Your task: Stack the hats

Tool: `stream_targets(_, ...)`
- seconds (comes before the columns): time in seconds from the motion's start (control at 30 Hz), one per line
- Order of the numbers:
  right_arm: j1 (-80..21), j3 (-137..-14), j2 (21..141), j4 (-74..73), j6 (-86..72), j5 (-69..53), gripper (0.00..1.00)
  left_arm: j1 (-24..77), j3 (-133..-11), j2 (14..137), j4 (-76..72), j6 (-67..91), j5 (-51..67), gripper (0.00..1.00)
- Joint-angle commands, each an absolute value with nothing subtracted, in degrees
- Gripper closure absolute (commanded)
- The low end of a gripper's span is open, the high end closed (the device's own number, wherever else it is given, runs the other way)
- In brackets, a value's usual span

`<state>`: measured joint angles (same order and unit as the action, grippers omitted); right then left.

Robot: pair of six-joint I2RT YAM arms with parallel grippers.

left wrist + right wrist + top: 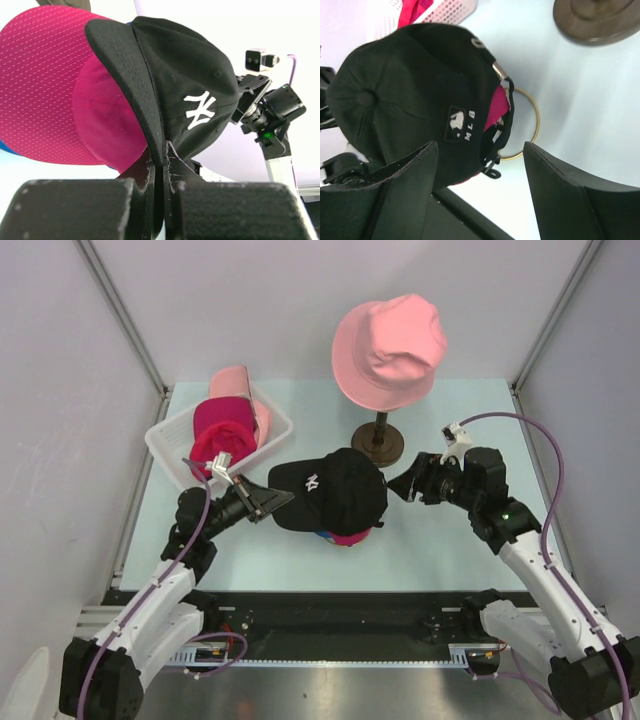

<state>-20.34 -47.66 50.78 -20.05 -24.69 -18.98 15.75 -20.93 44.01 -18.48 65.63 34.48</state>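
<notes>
A black peaked cap (335,490) with a white NY logo lies on top of a magenta cap (350,538) and a blue cap (322,534) at the table's middle. My left gripper (262,502) is shut on the black cap's brim (125,75), pinching its edge between the jaws; the magenta cap's peak (45,85) shows beneath. To the right of the pile my right gripper (400,485) stands open. Its fingers (410,170) flank the black cap's rear strap (495,145) without touching it. A salmon-pink bucket hat (390,350) sits on a stand at the back.
A white slatted basket (165,445) at the back left holds a magenta cap (222,425) and a light-pink cap (240,383). The stand's round dark base (378,445) lies just behind the pile. A thin gold ring (535,115) rests on the table beside the caps.
</notes>
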Motion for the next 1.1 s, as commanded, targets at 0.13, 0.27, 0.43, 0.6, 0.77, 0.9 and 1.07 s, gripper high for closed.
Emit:
stream_targets(0.13, -16.7, -40.1, 49.9, -5.0, -32.3, -34.6, 0.26, 14.2, -15.9, 46.6, -27.9, 66.4, 34.9, 1.0)
stream_targets(0.27, -16.7, -36.7, 50.8, -0.5, -34.8, -38.5, 0.27, 14.0, -14.9, 47.7, -28.9, 65.7, 34.9, 1.0)
stream_targets(0.43, -16.8, -35.9, 50.6, 3.3, -36.8, -39.6, 0.28, 13.3, -12.7, 49.5, -30.1, 64.4, 34.8, 1.0)
stream_targets(0.6, -16.9, -40.2, 47.5, -3.5, -33.2, -33.8, 0.28, 13.1, -11.3, 53.3, -33.5, 64.2, 37.3, 1.0)
stream_targets(0.77, -18.5, -46.9, 48.7, -9.3, -29.8, -29.2, 0.29, 13.1, -11.8, 55.3, -32.7, 61.4, 38.1, 1.0)
stream_targets(0.9, -25.0, -51.4, 52.0, -12.3, -27.4, -23.7, 0.29, 13.1, -12.0, 59.0, -32.0, 59.6, 37.8, 1.0)
stream_targets(1.07, -32.1, -58.3, 56.3, -15.4, -24.0, -15.0, 0.28, 13.1, -13.9, 62.2, -27.7, 56.0, 37.1, 1.0)
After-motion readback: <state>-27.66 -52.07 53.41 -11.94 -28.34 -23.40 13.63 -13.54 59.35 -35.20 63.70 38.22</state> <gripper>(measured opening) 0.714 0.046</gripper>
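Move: The left gripper holds the black cap by its brim; the magenta cap it is going onto lies about 11 cm to its right, level with it fore and aft, and some 9 cm lower. The white basket sits roughly 15 cm ahead of that gripper and 14 cm left, 18 cm below. The open right gripper has the black cap's crown about 10 cm to its left and 3 cm below. The head stand's round base is some 12 cm ahead, 2 cm left and 21 cm below it. Keep the left gripper shut on the brim and lower it steadily about 6.5 cm, bringing the black cap down over the magenta one. With the right gripper open beside the crown's back, dip about 3 cm while easing left and a little back, rolling its left side up about 15 degrees, then lift roughly 8 cm and slide left again over the crown's rear edge. ##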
